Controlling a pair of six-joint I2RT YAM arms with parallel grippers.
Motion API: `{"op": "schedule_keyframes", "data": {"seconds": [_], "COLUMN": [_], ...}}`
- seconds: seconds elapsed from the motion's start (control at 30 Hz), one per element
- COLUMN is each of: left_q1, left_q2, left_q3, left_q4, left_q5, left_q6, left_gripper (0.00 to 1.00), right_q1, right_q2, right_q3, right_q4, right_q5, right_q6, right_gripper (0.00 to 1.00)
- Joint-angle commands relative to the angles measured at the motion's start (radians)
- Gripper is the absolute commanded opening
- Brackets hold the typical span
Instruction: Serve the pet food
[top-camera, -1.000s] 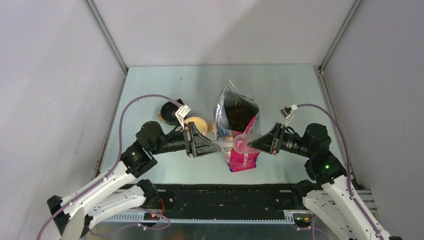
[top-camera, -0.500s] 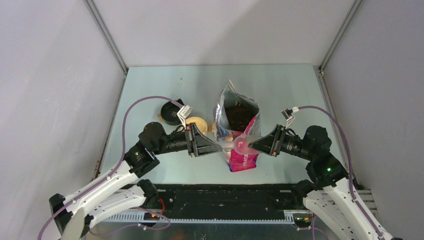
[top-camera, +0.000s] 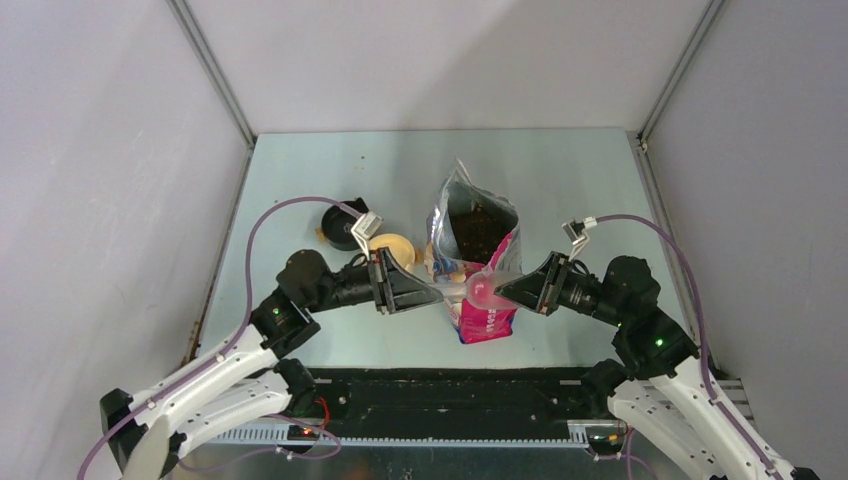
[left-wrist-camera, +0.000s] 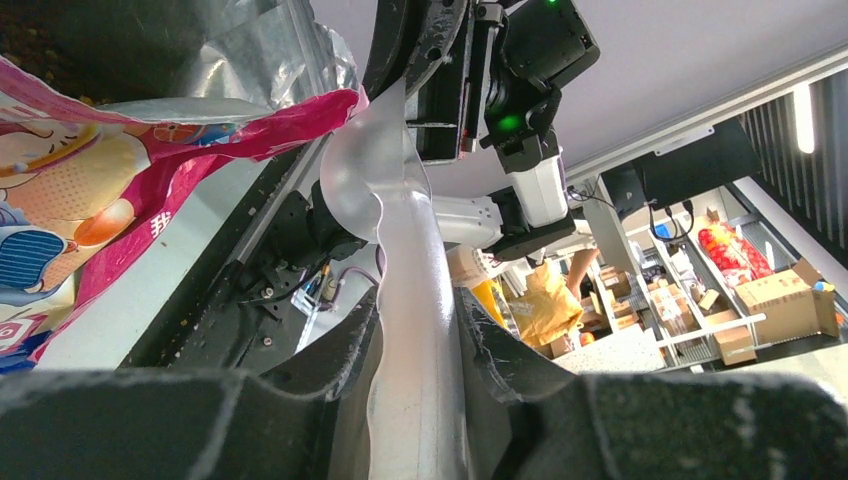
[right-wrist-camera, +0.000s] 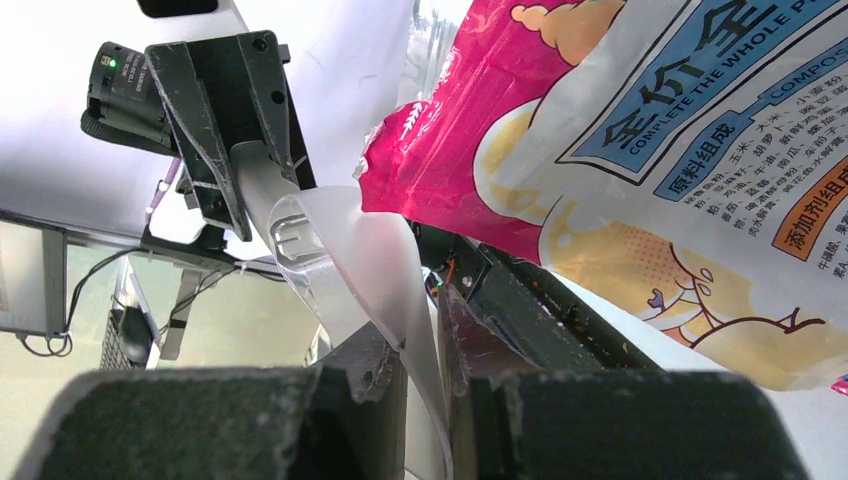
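The pet food (top-camera: 478, 228) is a dark brown mass inside the open, upright blue-and-pink bag (top-camera: 487, 318) at the table's middle. In front of the bag's mouth a clear plastic scoop (top-camera: 478, 288) hangs between both grippers. My left gripper (top-camera: 438, 293) is shut on the scoop's handle (left-wrist-camera: 415, 300), which runs up between its fingers. From the other side my right gripper (top-camera: 497, 291) is shut on the thin wall of the scoop's bowl (right-wrist-camera: 375, 260). I see no kibble in the scoop. The bag (right-wrist-camera: 650, 150) fills the right wrist view's upper right.
A black bowl (top-camera: 340, 225) and a round tan dish (top-camera: 393, 246) sit left of the bag, just behind the left arm. A black strip (top-camera: 450, 395) scattered with crumbs runs along the near edge. Grey walls close in the table on three sides.
Both arms have barely moved. The scoop stays held between the two grippers in front of the bag.
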Motion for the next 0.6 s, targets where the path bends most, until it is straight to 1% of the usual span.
{"op": "schedule_keyframes", "data": {"seconds": [0.0,0.03,0.07,0.1,0.13,0.2,0.23,0.27,0.3,0.33,0.37,0.4,0.43,0.47,0.5,0.53,0.57], "left_q1": [-0.006,-0.007,-0.007,-0.007,-0.006,-0.006,-0.007,-0.007,-0.006,-0.006,-0.007,-0.007,-0.007,-0.007,-0.006,-0.007,-0.006], "left_q2": [0.004,0.004,0.003,0.002,-0.002,-0.016,-0.032,-0.040,-0.059,-0.068,-0.088,-0.095,-0.112,-0.119,-0.132,-0.138,-0.151], "left_q3": [-0.008,-0.021,-0.027,-0.038,-0.044,-0.059,-0.063,-0.063,-0.066,-0.066,-0.069,-0.071,-0.072,-0.072,-0.070,-0.068,-0.066], "left_q4": [0.125,0.142,0.148,0.161,0.177,0.184,0.180,0.167,0.162,0.155,0.151,0.143,0.138,0.125,0.115,0.097,0.092], "left_q5": [-0.023,-0.026,-0.034,-0.036,-0.039,-0.047,-0.053,-0.064,-0.070,-0.080,-0.091,-0.096,-0.105,-0.110,-0.124,-0.131,-0.144], "left_q6": [-0.027,-0.033,-0.036,-0.039,-0.040,-0.037,-0.025,-0.018,-0.005,-0.001,0.009,0.013,0.021,0.033,0.038,0.050,0.054], "left_gripper": [0.21,0.17,0.06,0.03,0.01,0.00,0.00,0.00,0.00,0.00,0.00,0.00,0.00,0.00,0.00,0.00,0.00], "right_q1": [0.018,0.018,0.019,0.020,0.019,0.019,0.019,0.020,0.019,0.020,0.020,0.020,0.020,0.019,0.019,0.019,0.019], "right_q2": [0.010,0.010,0.011,0.009,0.004,-0.009,-0.015,-0.026,-0.034,-0.046,-0.050,-0.057,-0.060,-0.061,-0.061,-0.057,-0.056], "right_q3": [0.005,0.005,0.005,0.005,0.005,0.008,0.011,0.017,0.020,0.026,0.029,0.034,0.036,0.044,0.048,0.064,0.073], "right_q4": [-0.027,-0.027,-0.028,-0.030,-0.031,-0.033,-0.037,-0.045,-0.049,-0.056,-0.057,-0.060,-0.061,-0.062,-0.069,-0.076,-0.096], "right_q5": [0.050,0.052,0.054,0.061,0.068,0.083,0.092,0.107,0.114,0.126,0.129,0.132,0.131,0.128,0.126,0.127,0.133], "right_q6": [-0.039,-0.038,-0.038,-0.043,-0.046,-0.064,-0.081,-0.090,-0.105,-0.112,-0.123,-0.132,-0.137,-0.146,-0.152,-0.169,-0.177], "right_gripper": [0.00,0.00,0.00,0.00,0.00,0.00,0.03,0.11,0.15,0.26,0.31,0.43,0.49,0.62,0.67,0.77,0.81]}}
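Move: Between the two grippers the scoop hangs: the left hand has its handle, with the scoop bowl about 8 cm to its right and 2 cm ahead, while the right hand pinches the scoop bowl, whose middle is some 3 cm to its left and 1 cm back. From the left hand, the food bag's mouth is roughly 15 cm ahead, 8 cm right and 10 cm below; the beige bowl is about 23 cm ahead, 8 cm left, 30 cm below. Letting go of the scoop bowl, the right fingers spread wide and that hand eases a bit over 1 cm to its right, tilting slightly. The left hand keeps its grip on the handle, dips about 1 cm, then lifts some 1.5 cm and draws a good 1 cm left, away from the right gripper. ##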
